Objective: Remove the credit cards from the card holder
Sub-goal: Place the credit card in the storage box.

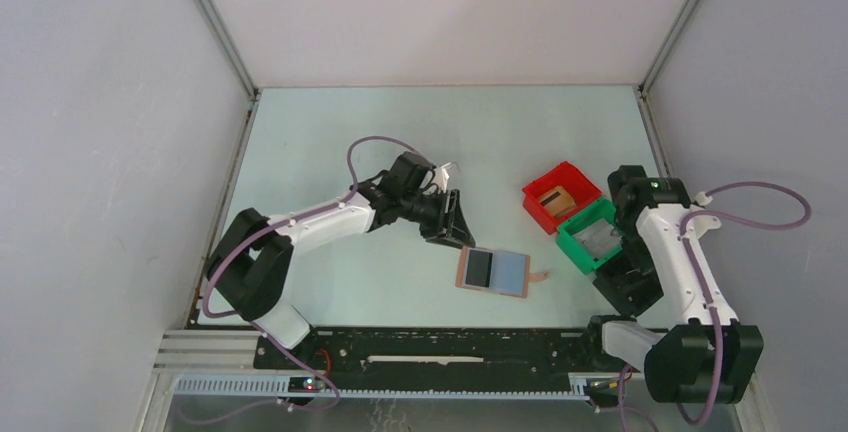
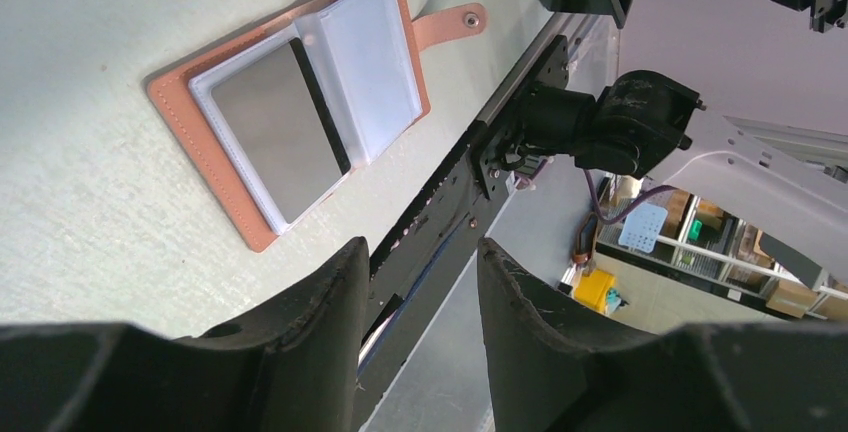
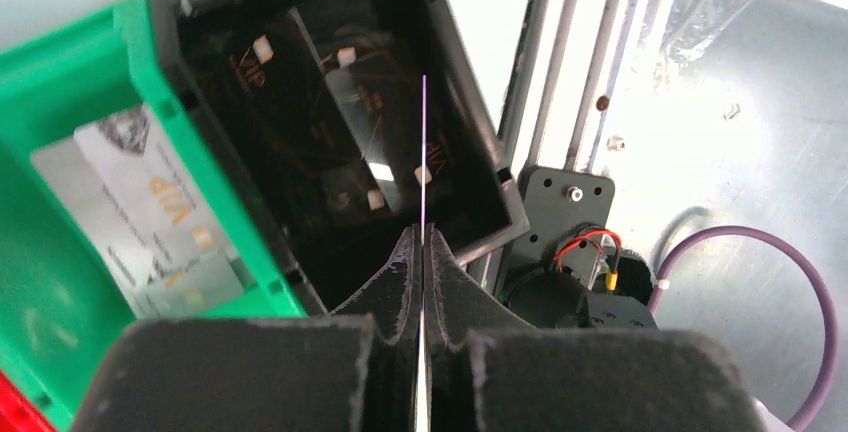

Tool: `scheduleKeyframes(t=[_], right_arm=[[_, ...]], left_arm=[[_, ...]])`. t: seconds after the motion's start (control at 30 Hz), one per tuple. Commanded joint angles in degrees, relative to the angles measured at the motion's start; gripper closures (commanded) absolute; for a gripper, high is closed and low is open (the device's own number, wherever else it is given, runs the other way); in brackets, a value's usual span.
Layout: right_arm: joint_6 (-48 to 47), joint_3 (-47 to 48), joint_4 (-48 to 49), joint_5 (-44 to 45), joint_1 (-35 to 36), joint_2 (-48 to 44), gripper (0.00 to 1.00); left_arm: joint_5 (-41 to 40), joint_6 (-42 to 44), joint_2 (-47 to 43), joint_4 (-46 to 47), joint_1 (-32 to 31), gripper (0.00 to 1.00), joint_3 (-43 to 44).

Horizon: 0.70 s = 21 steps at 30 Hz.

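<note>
The card holder [image 1: 493,272] lies open on the table, tan-brown with a small side tab [image 2: 450,24]. In the left wrist view its one panel holds a dark grey credit card [image 2: 270,132], and the other panel [image 2: 365,52] looks empty. My left gripper [image 1: 450,222] hovers just left of and behind the holder, open, with nothing between its fingers [image 2: 330,292]. My right gripper [image 3: 424,234] is shut on a thin credit card [image 3: 424,152] seen edge-on. It holds that card above a black bin [image 3: 470,132] with dark cards inside.
A red bin [image 1: 560,195] holds a brownish card. A green bin [image 1: 597,237] next to it holds a silver VIP card [image 3: 150,212]. The black base rail [image 1: 430,347] runs along the near table edge, and grey walls stand on three sides.
</note>
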Motion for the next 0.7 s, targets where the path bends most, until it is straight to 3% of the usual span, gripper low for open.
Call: scheduleKeyframes(t=[0.0,0.23,0.6,0.67], right_arm=[[-5.1,-0.1,3.7,3.2,-6.4,-1.0,1.0],[-5.6,-3.5,10.6,2.9,-9.9,3.4,1.0],[-8.8,-5.5,18.5,5.2,-7.8,17.8,1.0],[-9.9,-5.5,19.7,4.8,-6.4,20.2,0.86]], left_arm=[[0.8,1.8,0.1,-1.1,0.0,0.51,3.5],[1.2,1.1,1.9,-1.0,-0.9,0.52,5.2],[0.7,1.2,2.7,-1.5,-1.5,0.52,5.8],[0.5,1.3,2.6,-1.5,-1.5,0.52,5.8]])
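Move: The right hand already pinches a black card above the black storage box, whose middle is about 12 cm below it, 4 cm to the right and 2 cm ahead. The green box adjoins that one, roughly 11 cm ahead of the hand and 4 cm left, with the red box beyond, some 19 cm ahead and 10 cm left. For the left hand, the black box lies about 34 cm right, 4 cm back and 11 cm down. Still pinching the black card by its end, the right hand first slides about 3 cm to the right over the black box. It then sinks some 6.5 cm into its mouth, free end of the card first, easing about 2 cm forward while the fingertips tilt roughly 10 degrees back; the fingers stay shut on the card. ##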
